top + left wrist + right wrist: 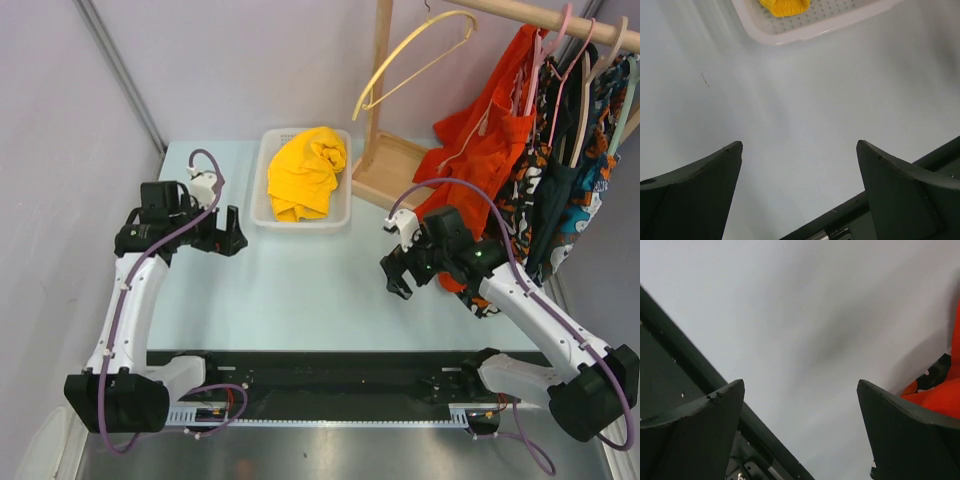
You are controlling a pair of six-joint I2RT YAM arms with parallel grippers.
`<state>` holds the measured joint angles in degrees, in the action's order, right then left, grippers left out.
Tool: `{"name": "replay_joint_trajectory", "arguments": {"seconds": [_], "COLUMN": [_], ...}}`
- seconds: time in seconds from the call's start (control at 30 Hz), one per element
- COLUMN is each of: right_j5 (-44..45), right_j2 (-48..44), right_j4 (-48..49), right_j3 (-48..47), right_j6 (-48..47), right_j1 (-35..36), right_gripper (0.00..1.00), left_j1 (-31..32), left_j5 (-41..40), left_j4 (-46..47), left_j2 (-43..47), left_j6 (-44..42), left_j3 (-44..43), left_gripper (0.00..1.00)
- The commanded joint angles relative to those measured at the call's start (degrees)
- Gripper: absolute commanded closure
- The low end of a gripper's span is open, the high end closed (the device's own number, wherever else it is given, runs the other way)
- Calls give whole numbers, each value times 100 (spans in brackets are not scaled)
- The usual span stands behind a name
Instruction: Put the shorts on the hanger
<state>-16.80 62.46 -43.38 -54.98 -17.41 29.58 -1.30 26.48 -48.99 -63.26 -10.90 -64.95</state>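
The yellow shorts (305, 172) lie bunched in a white tray (262, 190) at the back of the table. A corner of them shows in the left wrist view (784, 6). The pale cream hanger (412, 55) hangs empty from the wooden rail at the top, left of the other clothes. My left gripper (233, 233) is open and empty over the table, left of the tray. My right gripper (395, 272) is open and empty over the table, beside the hanging orange garment (478, 150). Both sets of jaws stand wide apart over bare table.
A wooden rack post and base (385, 170) stand right of the tray. Dark patterned clothes (575, 170) hang on pink and beige hangers at the right. A black rail (320, 385) runs along the near edge. The tray rim (805, 31) shows in the left wrist view.
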Motion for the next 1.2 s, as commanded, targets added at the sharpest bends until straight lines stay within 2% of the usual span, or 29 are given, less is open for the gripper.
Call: {"name": "replay_joint_trajectory", "arguments": {"seconds": [0.0,0.13,0.23,0.3,0.4,0.47,0.57,0.8,0.9,1.03,1.17], "right_j5": [423,642,678,651,441,-41,-543,-561,-693,-772,-922], "right_j2": [-31,-373,-480,-576,-533,-454,-313,-33,47,214,355], "right_j4": [725,1015,998,1067,1340,1402,1428,1270,1226,1103,928], "right_j3": [31,31,40,75,84,84,67,49,49,-4,-65], "right_j6": [607,747,862,871,1002,1020,994,695,607,528,432], "right_j1": [-180,-172,-260,-339,-471,-629,-761,-796,-796,-814,-858], "right_gripper": [0,0,0,0,0,0,0,0,0,0,0], "left_j1": [-46,-37,-28,-19,68,86,612,1614,1826,2160,2222], "left_j5": [-248,-337,-774,-1055,-1478,-1278,-1618,-1733,-1682,-1883,-2111], "left_j4": [425,575,777,751,978,1093,1252,1550,1805,1973,1702], "left_j2": [253,166,-176,-580,-1010,-1213,-1802,-3759,-4464,-6043,-7406], "left_j6": [377,606,737,852,975,880,757,290,220,140,149], "left_j3": [-228,-562,-887,-1405,-1950,-2292,-2864,-4111,-4525,-5647,-6862], "left_gripper": [0,0,0,0,0,0,0,0,0,0,0]}}
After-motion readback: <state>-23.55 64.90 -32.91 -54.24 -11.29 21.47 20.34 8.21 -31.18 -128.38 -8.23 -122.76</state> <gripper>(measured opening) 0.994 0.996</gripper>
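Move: The yellow shorts lie crumpled in the white basket, about 33 cm ahead of my left hand, 12 cm to its right and 17 cm below. The basket's middle is practically the same spot, a centimetre lower. The wooden shelf at the rack's foot stands some 20 cm to the right of the shorts, level with them. From my right hand the shorts are roughly 39 cm ahead, 17 cm to its left and 12 cm down. I swing my left hand up and over the basket in an arc towards the shorts: first forward and up about 10 cm, then forward, right and back down, some 28 cm forward and 16 cm right in all. Its fingers stay wide open and still aim slantwise down. My right hand shifts about 4 cm forward, turning slightly clockwise, and stays empty. ##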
